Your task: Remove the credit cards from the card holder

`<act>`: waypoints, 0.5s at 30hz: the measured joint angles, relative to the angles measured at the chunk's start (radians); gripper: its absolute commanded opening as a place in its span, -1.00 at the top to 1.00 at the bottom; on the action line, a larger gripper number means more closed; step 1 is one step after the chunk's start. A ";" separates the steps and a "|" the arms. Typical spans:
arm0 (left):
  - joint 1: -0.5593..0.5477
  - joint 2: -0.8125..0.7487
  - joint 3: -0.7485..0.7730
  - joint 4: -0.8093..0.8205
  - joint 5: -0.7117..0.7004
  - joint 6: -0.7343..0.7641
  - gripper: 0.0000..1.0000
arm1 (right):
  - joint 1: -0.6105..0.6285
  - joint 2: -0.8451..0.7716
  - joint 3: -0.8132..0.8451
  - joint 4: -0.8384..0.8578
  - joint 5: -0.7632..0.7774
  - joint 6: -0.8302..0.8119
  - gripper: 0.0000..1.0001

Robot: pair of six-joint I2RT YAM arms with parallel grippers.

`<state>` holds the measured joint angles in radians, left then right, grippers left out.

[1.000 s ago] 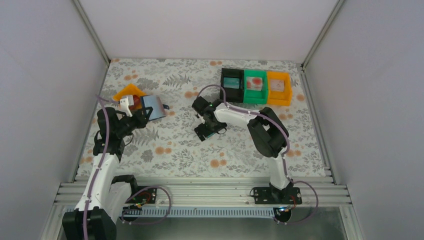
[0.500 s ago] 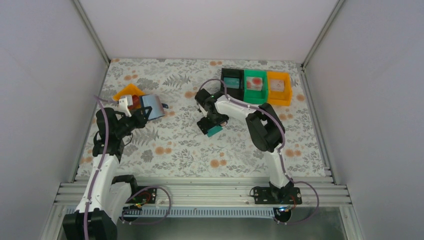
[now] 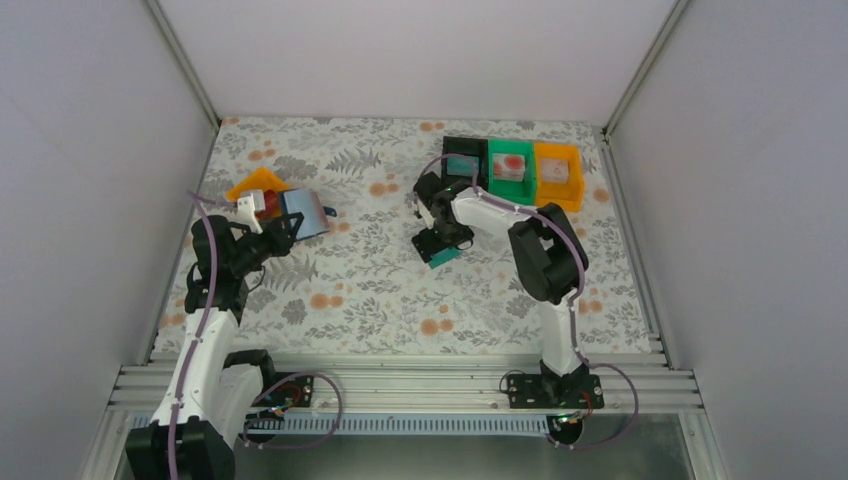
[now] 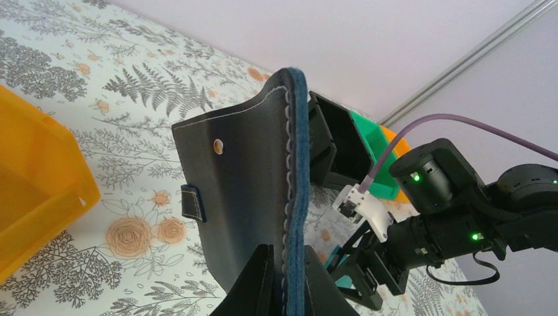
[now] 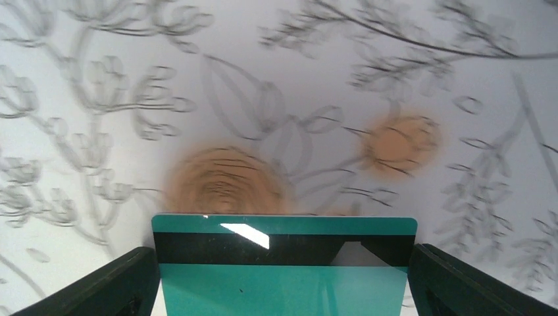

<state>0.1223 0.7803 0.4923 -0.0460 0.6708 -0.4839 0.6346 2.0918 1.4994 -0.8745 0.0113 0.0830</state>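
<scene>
My left gripper (image 4: 287,276) is shut on the bottom edge of the navy card holder (image 4: 243,178), which it holds upright above the table. The holder's dark closure tab (image 4: 193,201) sticks out on its right side in the top view. In the top view the card holder (image 3: 306,213) sits at the far left with the left gripper (image 3: 270,228) beside it. At mid-table the right gripper (image 3: 440,248) carries a teal credit card (image 3: 445,256). In the right wrist view that credit card (image 5: 283,289), with a black stripe, spans the wide-set fingers (image 5: 141,273) of the right gripper (image 5: 284,263) and touches both.
A black bin (image 3: 464,165), a green bin (image 3: 511,172) and an orange bin (image 3: 558,177) stand in a row at the back right, each holding something. Another orange bin (image 3: 255,186) lies tilted behind the card holder. White walls enclose the floral table.
The right arm has carried the teal card to the right and a little back, closer to the row of bins. The left arm and the card holder have stayed put.
</scene>
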 measured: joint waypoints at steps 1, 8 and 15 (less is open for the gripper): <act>0.000 0.000 0.000 0.000 0.000 0.000 0.95 | -0.013 -0.007 -0.013 0.006 0.001 0.004 -0.88; 0.000 0.004 0.000 0.000 0.000 0.000 0.95 | -0.171 -0.091 -0.137 0.047 0.005 0.040 -0.86; 0.000 0.040 0.005 0.000 0.000 0.000 0.95 | -0.420 -0.151 -0.220 0.056 0.003 0.051 -0.86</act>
<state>0.1226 0.8204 0.4976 -0.0460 0.6708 -0.4835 0.2142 1.9411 1.2793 -0.8185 0.0143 0.1345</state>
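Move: The right hand, just above the table, already holds the teal card by its ends between wide fingers. From it the orange bin lies about 28 cm right and 18 cm ahead; the green bin is some 17 cm right and 19 ahead, the black bin 5 cm right and 20 ahead. From the left hand, still gripping the card holder, the orange bin is roughly 60 cm right, 12 ahead and 19 below. Still gripping the teal card, the right hand sweeps 17 cm right towards the orange bin, turning 25° clockwise. ##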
